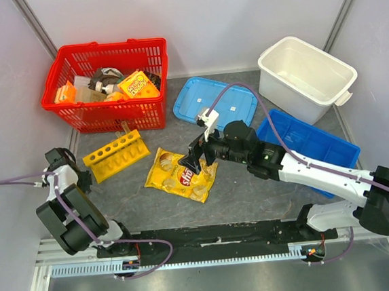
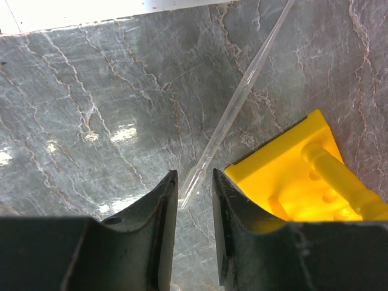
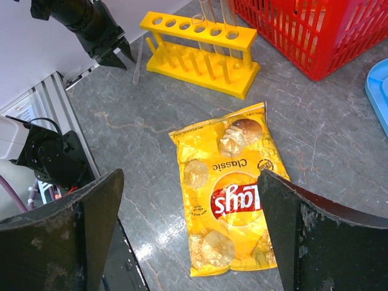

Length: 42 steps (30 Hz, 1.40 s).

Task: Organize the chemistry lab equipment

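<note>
A yellow test tube rack [image 1: 117, 154] stands on the grey table with clear tubes in its far holes [image 3: 209, 15]. Beside its left end lies a clear plastic pipette [image 2: 242, 91], also visible in the right wrist view [image 3: 138, 60]. My left gripper [image 2: 194, 179] is low at the table, open by a narrow gap. The pipette's near end lies between its fingertips, and neither finger touches it. The rack's corner [image 2: 303, 176] is just right of the right finger. My right gripper [image 3: 191, 176] hangs wide open above a yellow Lay's chips bag [image 3: 233, 194] and holds nothing.
A red basket [image 1: 111, 47] holding snack packs and other items stands at the back left. A blue lid [image 1: 214, 103] lies behind the chips bag [image 1: 181, 175]. A white tub [image 1: 269, 61] and a blue bin [image 1: 317, 145] are on the right.
</note>
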Tool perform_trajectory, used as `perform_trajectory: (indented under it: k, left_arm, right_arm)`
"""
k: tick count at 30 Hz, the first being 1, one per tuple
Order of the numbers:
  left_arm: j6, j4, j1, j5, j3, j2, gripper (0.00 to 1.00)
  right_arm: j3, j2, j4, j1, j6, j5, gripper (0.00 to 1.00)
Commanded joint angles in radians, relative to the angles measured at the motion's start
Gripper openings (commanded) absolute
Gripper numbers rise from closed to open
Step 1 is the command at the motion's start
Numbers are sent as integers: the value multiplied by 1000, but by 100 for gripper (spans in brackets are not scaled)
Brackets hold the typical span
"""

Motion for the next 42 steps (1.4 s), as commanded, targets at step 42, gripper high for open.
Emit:
perform_trajectory:
  k: [42]
  left_arm:
    - [-79, -184, 4, -96, 48, -146, 2]
  right_arm:
    - [116, 45, -14, 39, 32, 6, 98]
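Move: The left hand hovers over the near end of the clear test tube, whose middle lies about 4 cm ahead, 6 cm to the left and 3 cm below. The yellow rack stands 8 cm ahead and 11 cm to the right, close to table level. The red basket is about 27 cm ahead and 11 cm to the right. From the right hand, the tube lies some 41 cm left, 5 cm ahead and 25 cm below. Down go the left hand's partly open, steeply pointing fingers, about 2 cm over the end of the test tube; they shut on it, pinching it between the tips, then lift about 2 cm while drawing back about as far. The right hand, empty and wide open, eases some 2 cm left above the chip bag. ##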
